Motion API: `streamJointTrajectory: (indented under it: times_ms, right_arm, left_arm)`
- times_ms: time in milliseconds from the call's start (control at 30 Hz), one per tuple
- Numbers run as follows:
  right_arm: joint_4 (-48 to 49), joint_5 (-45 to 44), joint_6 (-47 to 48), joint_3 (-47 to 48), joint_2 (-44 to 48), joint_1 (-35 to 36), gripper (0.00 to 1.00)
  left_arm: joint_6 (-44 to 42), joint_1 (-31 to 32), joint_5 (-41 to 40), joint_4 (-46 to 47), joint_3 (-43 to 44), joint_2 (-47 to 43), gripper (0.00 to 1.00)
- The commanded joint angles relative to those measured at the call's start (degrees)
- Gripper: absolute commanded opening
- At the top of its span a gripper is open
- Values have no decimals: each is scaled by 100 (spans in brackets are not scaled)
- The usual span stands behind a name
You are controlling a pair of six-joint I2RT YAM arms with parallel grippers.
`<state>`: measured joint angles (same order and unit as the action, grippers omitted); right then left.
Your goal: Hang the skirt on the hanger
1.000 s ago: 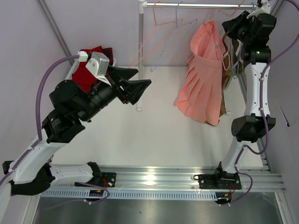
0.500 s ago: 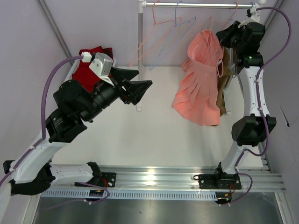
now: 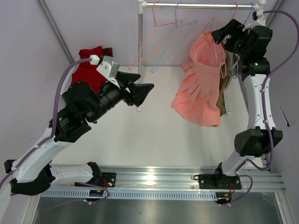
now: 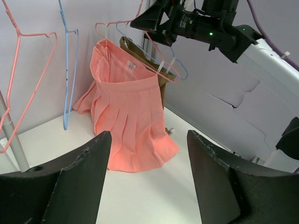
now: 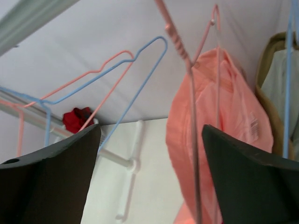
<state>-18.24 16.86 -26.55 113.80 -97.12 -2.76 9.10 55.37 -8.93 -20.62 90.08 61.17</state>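
Observation:
The salmon-pink pleated skirt (image 3: 201,88) hangs on the pink wire hanger (image 3: 223,65) at the right end of the rail (image 3: 196,5). Its hem reaches down to the table. My right gripper (image 3: 227,38) is up beside the hanger's top, open. In the right wrist view the hanger's wire (image 5: 191,93) runs between the wide jaws of the right gripper (image 5: 152,133), with the skirt (image 5: 219,140) behind it. My left gripper (image 3: 140,81) hovers open and empty at centre left. In the left wrist view the left gripper (image 4: 148,137) faces the skirt (image 4: 131,121) and the hanger (image 4: 161,63).
An empty pink hanger (image 3: 149,37) and a pale blue hanger (image 3: 170,42) hang further left on the rail. A white post (image 3: 140,56) holds the rail up. A brown garment (image 3: 225,88) hangs behind the skirt. A dark red cloth (image 3: 91,63) lies at the back left.
My right gripper has gone from shut to open, letting go of the hanger. The skirt has swung slightly left. My left arm has shifted a little to the right.

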Motion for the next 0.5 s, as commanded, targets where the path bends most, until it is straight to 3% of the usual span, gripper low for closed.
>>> streamJointTrajectory:
  times_ms: [0,267,467]
  right_arm:
    - [-57,247,-228,-234,588,-40,99]
    - [-540,-156,-246,-1754,2055,-93,99]
    - [-1067,-412,-220,-3608,3663,-31,99]
  left_arm:
    - [127,-53,-135,58,-78,-113,72]
    - [162,-79,-583,-161,-456,-464,72]
    - [487,-97,-847,-319,-947,-737,72]
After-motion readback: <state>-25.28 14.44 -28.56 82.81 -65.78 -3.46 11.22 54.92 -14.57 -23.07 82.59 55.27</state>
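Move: From the right gripper, the skirt's pink hanger has its middle some 10 cm ahead, 3 cm right and 3 cm lower. The skirt itself hangs about 4 cm ahead, 4 cm left and 27 cm below. The brown garment is roughly 10 cm ahead, 11 cm right and 22 cm down; an empty blue hanger is 9 cm ahead, 23 cm left, level. From the left gripper, the skirt lies about 32 cm ahead, 35 cm right, 34 cm below. Draw the right gripper straight back, about 15 cm, away from the hung pink hanger and the rod, keeping the jaws wide open so they clear the hanger's near arm; let it sink as it speeds up, ending some 5 cm lower and tipped slightly down. Meanwhile ease the left gripper down and left, away from the skirt, turning slightly counter-clockwise, jaws still open. ##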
